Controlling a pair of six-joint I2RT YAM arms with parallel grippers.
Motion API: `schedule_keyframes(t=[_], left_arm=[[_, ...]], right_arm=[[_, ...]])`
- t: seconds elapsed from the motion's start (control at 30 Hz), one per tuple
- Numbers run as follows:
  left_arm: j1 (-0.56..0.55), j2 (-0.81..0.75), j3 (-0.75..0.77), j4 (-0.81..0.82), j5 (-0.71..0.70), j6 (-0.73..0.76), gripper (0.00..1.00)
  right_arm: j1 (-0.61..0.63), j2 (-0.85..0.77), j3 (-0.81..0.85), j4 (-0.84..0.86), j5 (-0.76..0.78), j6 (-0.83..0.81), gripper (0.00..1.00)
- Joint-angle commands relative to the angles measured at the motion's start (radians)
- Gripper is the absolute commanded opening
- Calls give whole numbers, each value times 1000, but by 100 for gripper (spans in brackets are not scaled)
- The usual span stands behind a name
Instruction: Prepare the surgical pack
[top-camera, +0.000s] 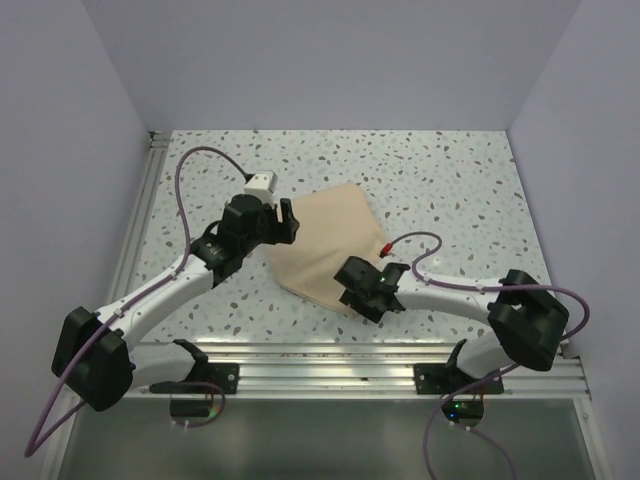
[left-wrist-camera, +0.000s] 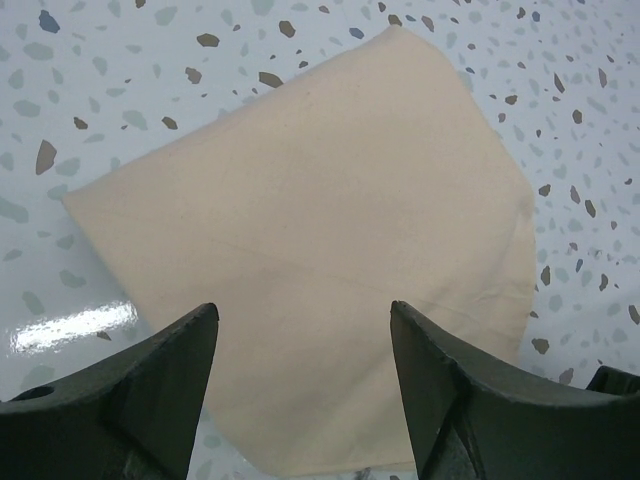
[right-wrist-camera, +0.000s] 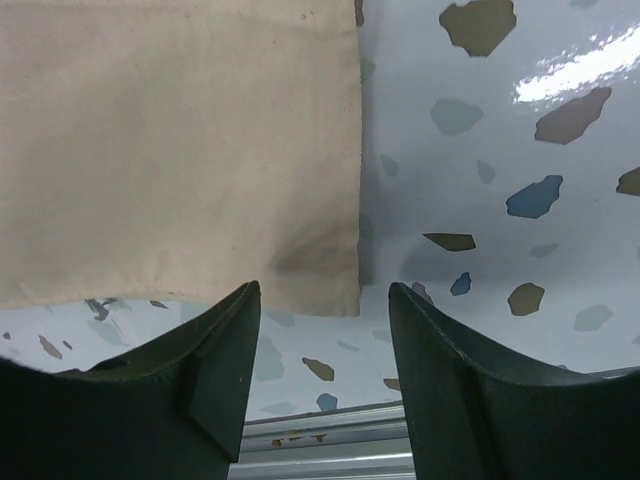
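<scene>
The surgical pack is a flat, folded tan cloth bundle lying on the speckled table; whatever is inside is hidden. My left gripper hovers over the pack's left edge, open. In the left wrist view the cloth fills the middle, and the left gripper has nothing between its fingers. My right gripper is at the pack's near corner, open. In the right wrist view the right gripper has the cloth's hemmed corner between its fingers, not yet held.
An aluminium rail runs along the table's near edge, close behind the right gripper. Another rail lines the left side. Pale walls close in the table on three sides. Purple cables loop from both arms.
</scene>
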Motion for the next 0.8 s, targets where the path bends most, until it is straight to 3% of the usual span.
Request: schedule_keyframes(t=[0.0,0.2,0.33,0.4,0.5,0.77], left_arm=[[3,15,54,20,47,43,73],[3,6,52,10,32,67,73],[3,4,57,-8,33,67,73],[3,6,56,-5,45,63,73],[3,21,54,6,68,72,73],[-26,108,97,1,156,123,71]], right_arm=[[28,58,43,-44,67,176,57],[73,104,39,-41,97,291,55],[74,142,53,-45,116,327,48],[74,152,67,-68,119,339,36],[74,142,45,-78,119,354,9],[88,-5,-100,-64,95,356,0]])
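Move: Right hand: the near corner of the folded cloth lies practically between its open fingers, about 3 cm below the hand point, 1 cm to the left and level with it fore and aft. The cloth's middle is some 18 cm ahead and 9 cm left, its right-hand bulge about 19 cm ahead and 6 cm right; the metal rail runs roughly 8 cm straight back. From the left hand, the corner is some 14 cm back, 16 cm right and 17 cm below. The right hand sinks about 2 cm onto the near corner of the folded cloth, edging 1.5 cm left and turning clockwise some 15 degrees, and its fingers close from just over half open to pinch the corner; low over the table it then starts drawing right and a little back. The left hand, still open above the cloth and touching nothing, drifts about 2 cm right and 1 cm down towards the end. ##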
